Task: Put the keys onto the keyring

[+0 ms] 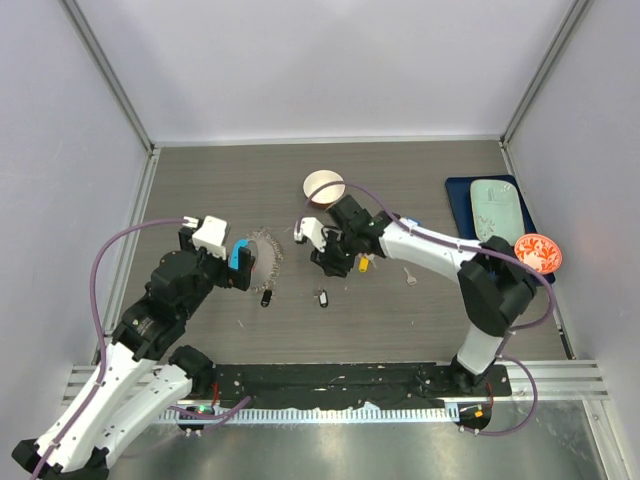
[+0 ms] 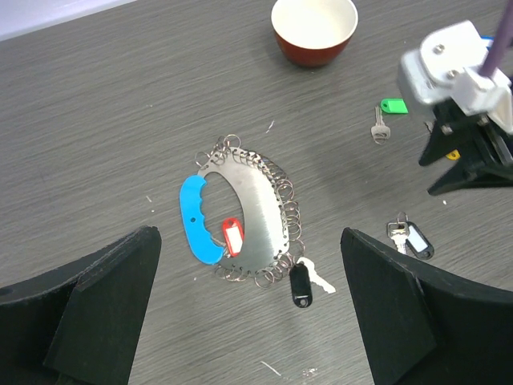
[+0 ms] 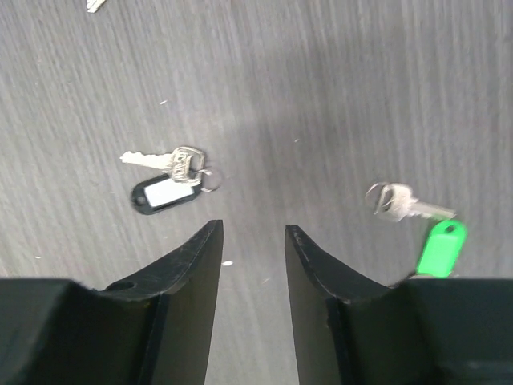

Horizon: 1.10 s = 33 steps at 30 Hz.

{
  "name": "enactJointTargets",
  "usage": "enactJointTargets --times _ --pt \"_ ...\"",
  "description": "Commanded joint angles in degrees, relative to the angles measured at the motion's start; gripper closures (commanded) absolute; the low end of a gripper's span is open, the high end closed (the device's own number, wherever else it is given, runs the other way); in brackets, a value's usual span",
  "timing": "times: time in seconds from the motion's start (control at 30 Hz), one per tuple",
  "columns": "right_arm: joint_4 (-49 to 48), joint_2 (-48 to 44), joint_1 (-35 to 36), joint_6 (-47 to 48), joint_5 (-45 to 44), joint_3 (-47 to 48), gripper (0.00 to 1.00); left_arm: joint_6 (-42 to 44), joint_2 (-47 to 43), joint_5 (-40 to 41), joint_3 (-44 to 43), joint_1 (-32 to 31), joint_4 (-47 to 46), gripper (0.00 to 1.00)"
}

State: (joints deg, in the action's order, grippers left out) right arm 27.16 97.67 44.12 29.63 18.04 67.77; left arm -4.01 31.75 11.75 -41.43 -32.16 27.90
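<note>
The keyring (image 2: 255, 210) lies flat on the table: a silvery crescent edged with many small rings, with a curved blue tag (image 2: 195, 221). A red tag (image 2: 232, 237) and a black-tagged key (image 2: 300, 283) hang on it. My left gripper (image 2: 250, 321) hovers open above it, touching nothing. My right gripper (image 3: 254, 234) stands over bare table with its fingers (image 3: 192, 265) apart and nothing between them. Loose keys lie near it: a black-tagged one (image 3: 164, 193) and a green-tagged one (image 3: 437, 243). A yellow tag (image 1: 363, 265) peeks out beside the right gripper (image 1: 332, 264), and a plain key (image 1: 410, 275) lies further right.
A small white bowl (image 1: 323, 185) stands behind the right gripper. At the right edge a blue mat (image 1: 460, 195) carries a pale tray (image 1: 495, 208), with an orange patterned bowl (image 1: 538, 252) beside it. Grey walls close in the table on three sides.
</note>
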Motion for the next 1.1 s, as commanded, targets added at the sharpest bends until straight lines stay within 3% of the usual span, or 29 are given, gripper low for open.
enactJointTargets --times 0.0,0.27,0.67,1.07 --pt "8.2 6.1 -1.8 11.6 8.1 7.8 0.55 0.7 -0.6 -1.4 -0.8 0.7 -0.7 0.00" --pt "14.1 15.3 -2.0 17.6 14.4 14.8 0.55 0.4 -0.4 -3.0 -0.8 2.9 -0.8 0.00" --pt "17.7 19.9 -1.9 20.0 18.5 17.7 0.55 -0.5 0.6 -6.6 -0.7 6.3 -1.4 0.00" --pt "22.1 23.9 -1.9 21.5 20.1 21.6 0.64 -0.6 1.4 -7.9 -0.6 7.2 -1.5 0.00"
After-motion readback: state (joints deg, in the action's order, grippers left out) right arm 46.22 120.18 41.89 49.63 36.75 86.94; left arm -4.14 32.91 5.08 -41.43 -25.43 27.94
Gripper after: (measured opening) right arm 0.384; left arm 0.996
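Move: The black-tagged key with the white label lies roughly 4 cm back and 3 cm left of the right hand, about 7 cm below. On the table too, the green-tagged key is some 9 cm ahead and 1 cm right of this hand, the yellow-tagged key about 4 cm ahead and 7 cm right, and the keyring about 4 cm ahead and 16 cm left. From the left hand, that black-tagged key is about level, 19 cm right and 23 cm below. The right hand, fingers less than half open, first swings about 2 cm forward, then sinks some 5.5 cm while drawing back past its start and drifting left, down to the small ring of the black-tagged key. On the way the hand turns about 20 degrees counter-clockwise and its fingertips tilt back towards the robot, ending close to the ring where it joins the tag; contact can't be made out. ##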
